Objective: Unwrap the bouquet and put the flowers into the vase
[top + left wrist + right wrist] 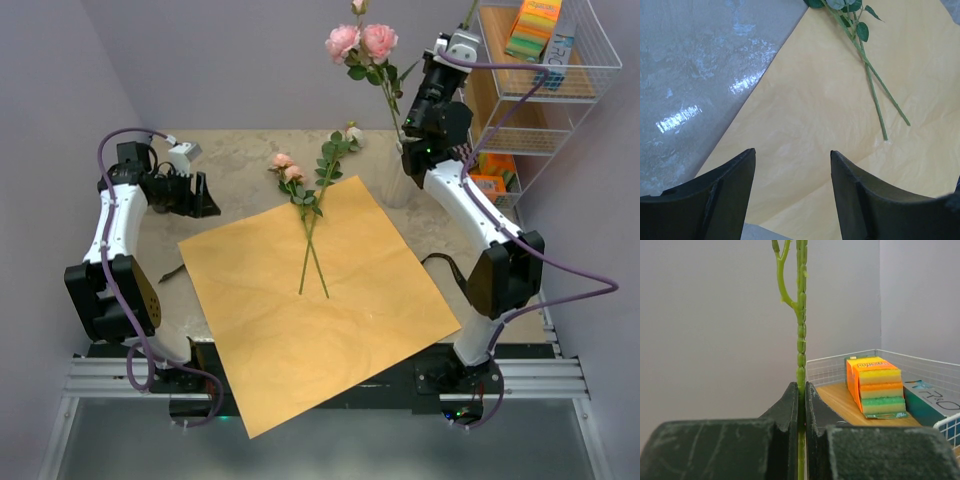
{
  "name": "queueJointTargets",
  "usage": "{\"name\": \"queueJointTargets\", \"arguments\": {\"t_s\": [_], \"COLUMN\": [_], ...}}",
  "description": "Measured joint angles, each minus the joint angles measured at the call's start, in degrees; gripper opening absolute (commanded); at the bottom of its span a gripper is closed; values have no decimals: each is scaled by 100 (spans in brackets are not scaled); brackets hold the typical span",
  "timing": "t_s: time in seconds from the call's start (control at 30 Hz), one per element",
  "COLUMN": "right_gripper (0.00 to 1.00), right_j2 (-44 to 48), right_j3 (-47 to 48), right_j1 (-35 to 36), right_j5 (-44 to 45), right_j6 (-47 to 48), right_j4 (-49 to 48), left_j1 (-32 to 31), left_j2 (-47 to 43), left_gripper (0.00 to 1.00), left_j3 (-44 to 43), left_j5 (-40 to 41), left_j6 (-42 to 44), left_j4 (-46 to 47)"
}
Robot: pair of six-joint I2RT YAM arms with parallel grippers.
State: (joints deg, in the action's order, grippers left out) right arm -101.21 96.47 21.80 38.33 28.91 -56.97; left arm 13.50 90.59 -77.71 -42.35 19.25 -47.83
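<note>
The orange paper [320,300] lies unfolded and flat on the table. Two flowers [312,225] rest crossed on it, their pink and cream heads toward the back; in the left wrist view their stems [872,85] show on the paper [815,100]. The white vase [393,185] stands behind the paper's far right corner, partly hidden by the right arm, with pink roses [360,42] rising from it. My right gripper [460,42] [801,385] is raised high beside the shelf, shut on a green flower stem [801,315] [469,14]. My left gripper [205,195] [792,152] hangs open over the paper's left edge.
A wire shelf [585,70] stands at the back right, close to the right gripper, holding a pack of coloured sponges [535,25] [875,385]. A thin dark strip [172,272] lies on the table left of the paper.
</note>
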Motion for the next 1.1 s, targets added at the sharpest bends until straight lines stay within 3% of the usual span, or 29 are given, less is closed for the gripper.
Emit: {"name": "queueJointTargets", "arguments": {"t_s": [0.43, 1.1], "right_gripper": [0, 0], "right_j2": [-354, -544], "right_j3": [828, -208], "right_j1": [-20, 50], "right_j5": [-28, 295], "right_j6": [-76, 83], "right_j4": [-168, -391], "left_j1": [0, 0], "left_j2": [321, 348], "left_gripper": [66, 66], "left_j3": [-63, -63], "left_j5": [-79, -118], "left_j6": [136, 267], "left_j4": [-22, -74]}}
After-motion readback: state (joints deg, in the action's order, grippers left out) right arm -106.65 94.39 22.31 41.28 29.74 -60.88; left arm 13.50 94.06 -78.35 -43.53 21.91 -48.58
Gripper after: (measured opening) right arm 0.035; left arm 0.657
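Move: The vase, glass with one pink rose spray leaning out of it, stands almost under the right hand, about 3 cm ahead and 3 cm left, its middle some 42 cm down. That spray's blooms hang about 17 cm left, level fore-and-aft and 5 cm lower. The sponge pack on the wire shelf is roughly 15 cm ahead, 15 cm right and 10 cm below. From the left hand, the vase is about 14 cm ahead, 48 cm right, 5 cm below. The flower stem, still pinched upright in the right hand's shut fingers, is first lifted about 3.5 cm, then brought down some 9 cm towards the vase, easing about 3 cm forward as it goes. The wrist tips the fingers up slightly on the rise, then down by about 10 degrees on the descent. ##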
